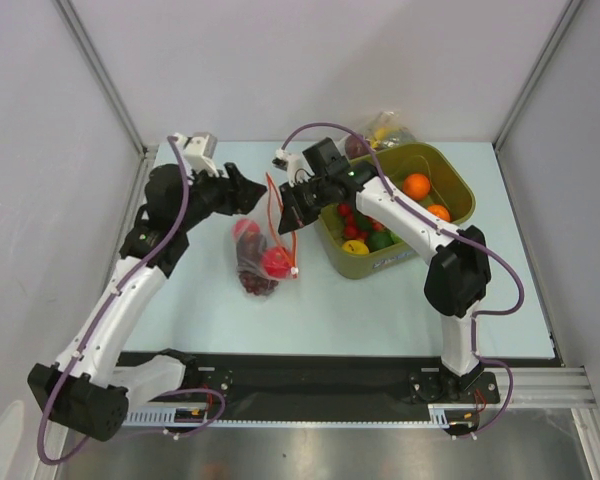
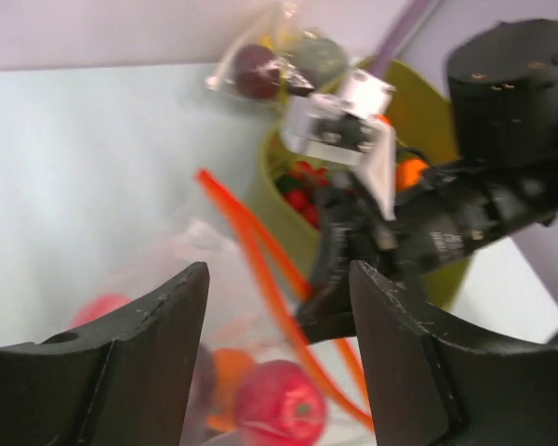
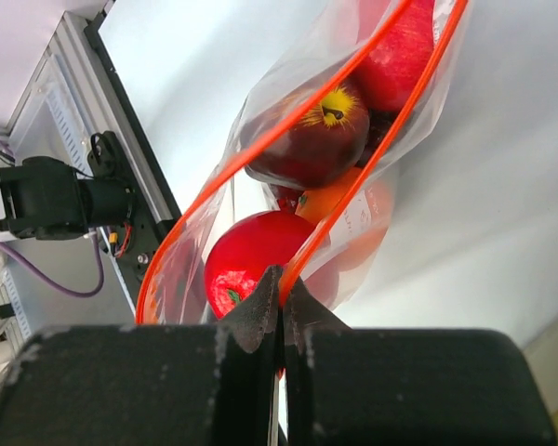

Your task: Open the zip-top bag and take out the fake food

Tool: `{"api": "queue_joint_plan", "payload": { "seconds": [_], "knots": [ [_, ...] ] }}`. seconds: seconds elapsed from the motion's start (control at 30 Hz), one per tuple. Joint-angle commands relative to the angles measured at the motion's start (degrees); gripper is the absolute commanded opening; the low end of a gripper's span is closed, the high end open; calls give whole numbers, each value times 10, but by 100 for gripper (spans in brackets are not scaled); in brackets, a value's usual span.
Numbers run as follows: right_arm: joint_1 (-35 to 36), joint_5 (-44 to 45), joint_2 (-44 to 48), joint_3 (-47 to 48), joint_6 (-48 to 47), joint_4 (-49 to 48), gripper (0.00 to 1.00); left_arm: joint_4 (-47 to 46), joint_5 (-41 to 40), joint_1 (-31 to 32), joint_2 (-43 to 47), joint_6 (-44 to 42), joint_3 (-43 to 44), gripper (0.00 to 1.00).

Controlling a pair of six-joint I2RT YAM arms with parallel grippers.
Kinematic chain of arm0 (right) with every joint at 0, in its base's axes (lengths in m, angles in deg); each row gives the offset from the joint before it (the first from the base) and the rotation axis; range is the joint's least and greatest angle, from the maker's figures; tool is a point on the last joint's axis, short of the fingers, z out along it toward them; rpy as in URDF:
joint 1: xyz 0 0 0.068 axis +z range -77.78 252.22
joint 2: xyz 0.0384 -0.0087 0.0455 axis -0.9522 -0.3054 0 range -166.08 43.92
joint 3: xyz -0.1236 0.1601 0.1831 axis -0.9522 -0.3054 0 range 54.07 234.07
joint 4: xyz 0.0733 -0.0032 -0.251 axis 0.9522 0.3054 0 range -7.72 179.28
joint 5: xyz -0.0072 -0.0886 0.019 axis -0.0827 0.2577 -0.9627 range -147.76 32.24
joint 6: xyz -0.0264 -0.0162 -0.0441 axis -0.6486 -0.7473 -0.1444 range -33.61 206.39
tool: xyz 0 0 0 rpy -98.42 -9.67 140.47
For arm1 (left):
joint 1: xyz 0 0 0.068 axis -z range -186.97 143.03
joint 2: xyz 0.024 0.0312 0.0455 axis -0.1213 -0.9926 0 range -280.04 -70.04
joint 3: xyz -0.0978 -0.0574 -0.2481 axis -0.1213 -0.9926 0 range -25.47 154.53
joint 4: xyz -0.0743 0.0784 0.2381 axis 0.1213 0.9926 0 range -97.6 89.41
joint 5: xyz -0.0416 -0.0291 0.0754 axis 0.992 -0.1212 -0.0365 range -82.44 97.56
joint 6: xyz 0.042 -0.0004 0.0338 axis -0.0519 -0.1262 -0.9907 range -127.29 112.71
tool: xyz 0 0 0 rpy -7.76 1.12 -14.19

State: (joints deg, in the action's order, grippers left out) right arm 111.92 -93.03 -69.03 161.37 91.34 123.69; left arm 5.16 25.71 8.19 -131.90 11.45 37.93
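Note:
The zip-top bag (image 1: 252, 268) lies on the table between the arms, its mouth wide open and its red-orange zip strip (image 2: 260, 269) raised. My right gripper (image 3: 284, 279) is shut on one side of that strip at the mouth; from above, the right gripper (image 1: 286, 220) sits just right of the bag. Inside the bag is the fake food: a red apple (image 3: 246, 255), a dark maroon fruit (image 3: 307, 139) and an orange one (image 3: 339, 209). My left gripper (image 2: 279, 279) stands open over the bag, its fingers still left of the strip and gripping nothing. In the top view the left gripper (image 1: 250, 190) is at the bag's far end.
An olive-green bin (image 1: 385, 262) right of the bag holds oranges, a lime, a lemon and small red cherries. A second clear bag (image 1: 385, 128) with fruit shapes lies behind the bin. Grey walls close in the table on three sides.

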Motion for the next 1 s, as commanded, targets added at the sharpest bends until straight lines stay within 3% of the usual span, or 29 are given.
{"api": "queue_joint_plan", "payload": {
  "seconds": [0.0, 0.27, 0.6, 0.8, 0.97],
  "knots": [
    [3, 10, 8, 26, 10, -10, 0, 38, -36, 69, -32, 60, 21, 68],
    [9, 9, 15, 23, 9, -12, 0, 161, -159, 165, -124, 41, 98, 69],
    [12, 16, 19, 19, 4, -10, 0, 212, -239, 178, -129, 45, 118, 69],
    [-1, 1, 21, 11, 19, -19, 0, 198, -265, 178, -93, 73, 86, 69],
    [-18, -13, 32, -7, 45, -46, 0, 74, -204, 178, -21, 70, 9, 70]
  ]
}}
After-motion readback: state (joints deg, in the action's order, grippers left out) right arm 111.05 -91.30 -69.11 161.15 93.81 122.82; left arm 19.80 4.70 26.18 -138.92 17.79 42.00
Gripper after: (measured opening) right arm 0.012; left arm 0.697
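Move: The free lip of the bag's orange zip strip is some 4 cm back, 4 cm to the right and 11 cm below the left hand; it lies about 3 cm left of the right hand, roughly level with it, and the right fingers already hold the strip's other lip. Inside the bag, the near red fruit sits about 14 cm back and 3 cm right of the left hand, the dark fruit 11 cm back and 4 cm left, both some 24 cm down. Down and to the right, the left hand swings quickly towards the bag's free zip lip, fingers staying wide open and tipping down about 15 degrees; it pauses roughly 7 cm over, then eases 2 cm back left and starts sinking again, about 7 cm lower in all. The right hand keeps its pinch on the other lip, shifting only about a centimetre. ##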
